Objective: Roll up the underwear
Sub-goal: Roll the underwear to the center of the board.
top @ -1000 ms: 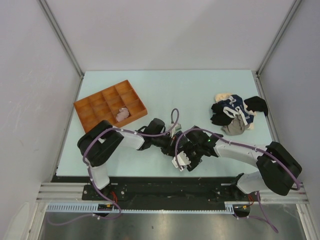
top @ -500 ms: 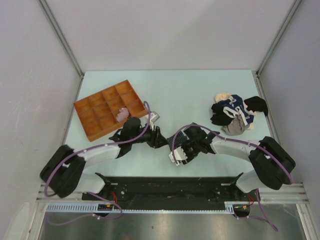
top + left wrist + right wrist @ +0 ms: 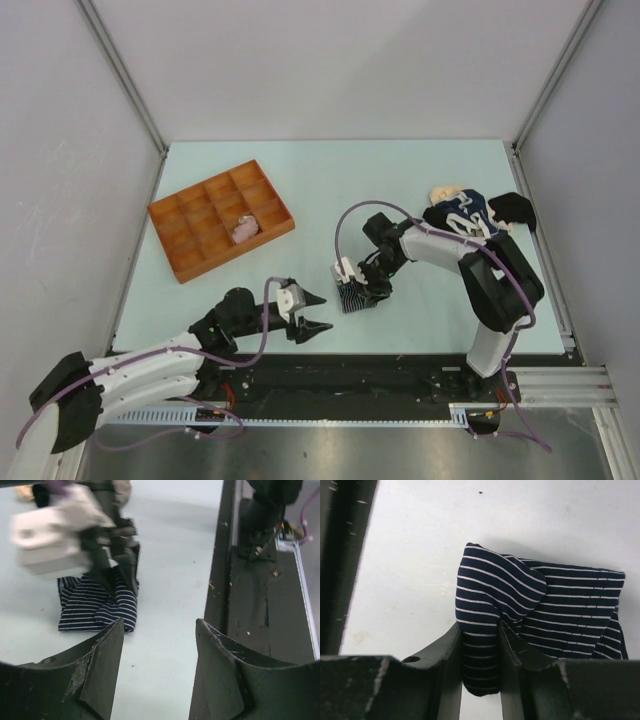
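Note:
A navy underwear with thin white stripes (image 3: pixel 353 299) lies on the table just left of centre. My right gripper (image 3: pixel 366 287) is shut on a fold of it. In the right wrist view the fold (image 3: pixel 481 650) sits pinched between the fingers of the gripper (image 3: pixel 480 635), and the rest of the garment spreads to the right. My left gripper (image 3: pixel 306 322) is open and empty near the front edge, to the garment's left. In the left wrist view its gripper (image 3: pixel 159 630) faces the striped underwear (image 3: pixel 97 609). A pile of underwear (image 3: pixel 468 215) lies at the right.
An orange compartmented tray (image 3: pixel 190 230) stands at the back left with a pale pink underwear (image 3: pixel 243 229) in one compartment. The black rail of the table's front edge (image 3: pixel 222 560) runs just right of my left gripper.
My left arm has let go of the striped garment and drawn back to the near left, its gripper now open. My right arm has swung its elbow back, still holding the striped garment.

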Motion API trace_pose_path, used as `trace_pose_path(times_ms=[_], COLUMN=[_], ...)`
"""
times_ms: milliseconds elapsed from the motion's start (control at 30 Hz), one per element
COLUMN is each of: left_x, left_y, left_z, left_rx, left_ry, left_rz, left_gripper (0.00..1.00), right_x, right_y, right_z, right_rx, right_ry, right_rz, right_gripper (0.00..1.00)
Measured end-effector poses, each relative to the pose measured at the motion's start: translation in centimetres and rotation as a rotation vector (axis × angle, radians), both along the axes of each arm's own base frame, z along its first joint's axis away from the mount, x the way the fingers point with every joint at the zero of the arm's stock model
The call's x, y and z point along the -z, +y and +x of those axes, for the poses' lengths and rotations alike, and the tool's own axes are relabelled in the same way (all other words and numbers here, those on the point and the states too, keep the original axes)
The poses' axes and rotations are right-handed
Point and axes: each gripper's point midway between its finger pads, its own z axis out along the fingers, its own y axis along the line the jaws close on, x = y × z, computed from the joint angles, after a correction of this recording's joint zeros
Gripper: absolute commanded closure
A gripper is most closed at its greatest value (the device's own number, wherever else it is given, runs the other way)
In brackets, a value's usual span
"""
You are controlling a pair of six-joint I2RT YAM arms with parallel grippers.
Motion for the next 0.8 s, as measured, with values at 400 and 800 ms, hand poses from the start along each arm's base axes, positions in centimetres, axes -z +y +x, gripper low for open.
trace_pose_path(times_ms=[400, 800], left_x=[6.0, 9.0], left_y=[-4.8, -7.7], left_z=[-0.5, 1.4], left_rx=[0.141, 0.152], left_ry=[-0.118, -0.148], left_rz=[0.357, 0.493], left_gripper=[0.38, 0.41], right_x=[-0.4, -0.6], right_y=[-1.3, -2.8], right_z=[-3.5, -6.0], right_rx=[0.059, 0.071], right_ry=[0.490, 0.620], right_rz=[-0.010, -0.089], right_gripper=[0.74, 0.72])
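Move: Ahead and to the right of the left hand, the underwear's middle lies about 9 cm forward, 8 cm right and 12 cm below. The right fingers already hold its near part, with the middle some 2 cm ahead of them, 3 cm left and 1 cm lower. The wooden organizer stands roughly 24 cm forward, 23 cm left and 12 cm below the left hand; the clothes pile is about 16 cm ahead and 21 cm right of the right hand. Keeping its pinch on the near roll, the right hand drags the underwear back about 6 cm and a little right, swinging its fingertips some 35 degrees in towards the base. The left hand sinks about 9 cm and goes 8 cm right, easing back then forward, fingers open and tipping down, to straddle the roll's left end without closing. ##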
